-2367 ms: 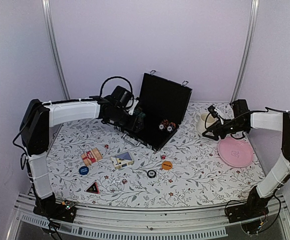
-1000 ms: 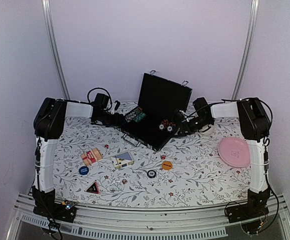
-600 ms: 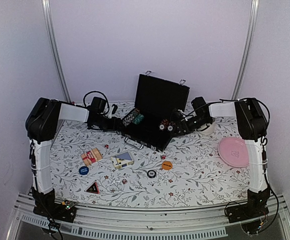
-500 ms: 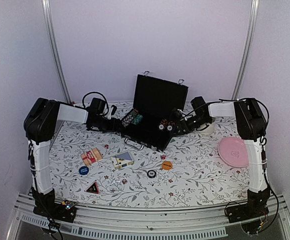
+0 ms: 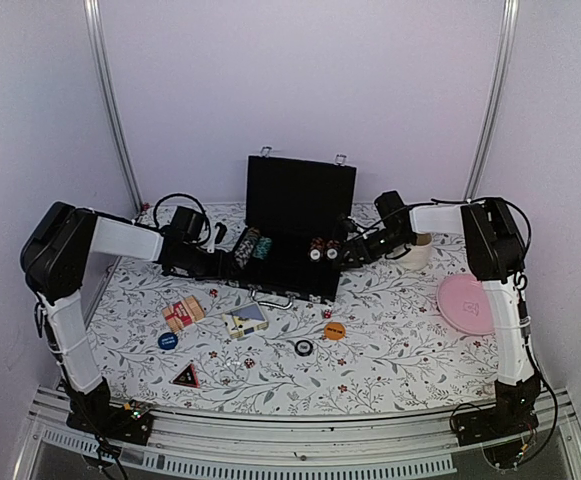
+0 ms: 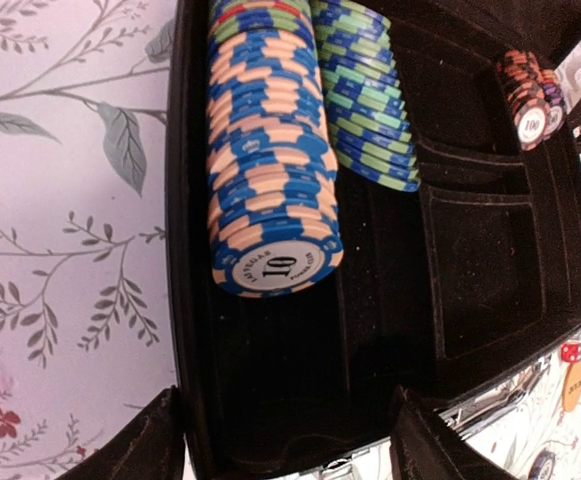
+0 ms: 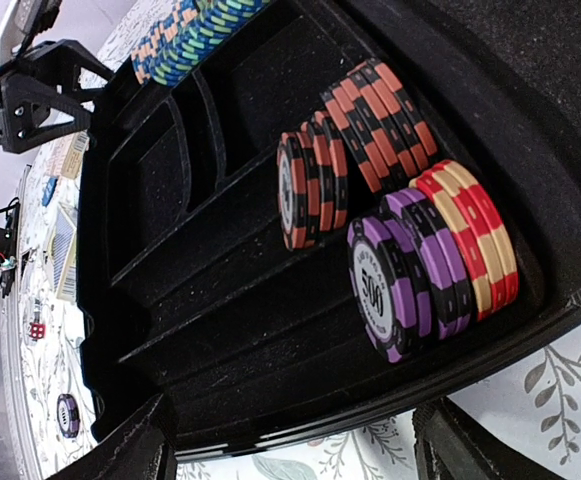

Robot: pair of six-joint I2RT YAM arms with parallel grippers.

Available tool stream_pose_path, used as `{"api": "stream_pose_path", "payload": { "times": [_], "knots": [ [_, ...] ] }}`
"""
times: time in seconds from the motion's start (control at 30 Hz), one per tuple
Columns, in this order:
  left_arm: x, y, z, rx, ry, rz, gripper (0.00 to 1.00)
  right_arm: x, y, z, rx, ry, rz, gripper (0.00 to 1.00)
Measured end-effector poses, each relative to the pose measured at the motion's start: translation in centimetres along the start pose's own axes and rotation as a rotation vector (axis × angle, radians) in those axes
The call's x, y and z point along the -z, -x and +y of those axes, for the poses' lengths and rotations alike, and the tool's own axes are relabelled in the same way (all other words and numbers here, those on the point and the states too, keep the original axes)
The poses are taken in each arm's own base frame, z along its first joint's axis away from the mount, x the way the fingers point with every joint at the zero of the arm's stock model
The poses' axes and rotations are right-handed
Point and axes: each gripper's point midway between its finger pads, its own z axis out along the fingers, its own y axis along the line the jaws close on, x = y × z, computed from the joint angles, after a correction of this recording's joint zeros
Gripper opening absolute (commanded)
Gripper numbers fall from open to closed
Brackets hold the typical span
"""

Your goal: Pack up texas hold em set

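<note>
The black briefcase (image 5: 288, 272) of the texas hold em set lies open at the table's back, its lid (image 5: 300, 196) upright. Blue and green chips (image 5: 249, 246) fill its left end, orange, purple and red chips (image 5: 320, 249) its right end. My left gripper (image 5: 218, 263) is open at the case's left end, fingers straddling its near corner below the blue chips (image 6: 270, 190). My right gripper (image 5: 355, 251) is open at the right end, the end wall between its fingers beside the purple chips (image 7: 410, 275). Two card decks (image 5: 183, 313) (image 5: 245, 320), three buttons (image 5: 168, 341) (image 5: 335, 329) (image 5: 303, 347), a triangle token (image 5: 185, 376) and red dice (image 5: 326, 313) lie in front.
A cream mug (image 5: 417, 250) stands just behind my right wrist. A pink plate (image 5: 470, 303) lies at the right side of the table. Metal uprights rise at the back left and back right.
With a gripper at each end, the briefcase has turned from a diagonal to nearly square with the table's front and shifted left. Both arms swung along with it.
</note>
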Motion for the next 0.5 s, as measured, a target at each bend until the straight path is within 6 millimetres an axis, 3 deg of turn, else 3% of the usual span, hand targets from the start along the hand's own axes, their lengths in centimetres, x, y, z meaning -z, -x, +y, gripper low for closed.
{"api": "stream_pose_path", "payload": {
  "times": [0.5],
  "knots": [
    [1.3,-3.8,-3.4,-0.024,0.033,0.021,0.69,0.1,0.1,-0.3,0.003,-0.01,-0.003,0.79]
  ]
}}
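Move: The case, turned slightly askew, has its middle about 14 cm right and 5 cm ahead of the left hand, whose fingers straddle its near left corner. From the right hand, at its right rim, the middle is about 13 cm left and 2 cm ahead. Both hands are a couple of centimetres above it. From the left hand, the blue chips stand about 4 cm right and 7 cm ahead; the card box lies some 12 cm back, 4 cm right. Draw the left gripper back about 5 cm and some 2 cm to the right, level, bringing the case's near left corner along between the half-open fingers towards the card box. Hold the right gripper where it is, open and astride the right rim, so that the case swings round against it. ##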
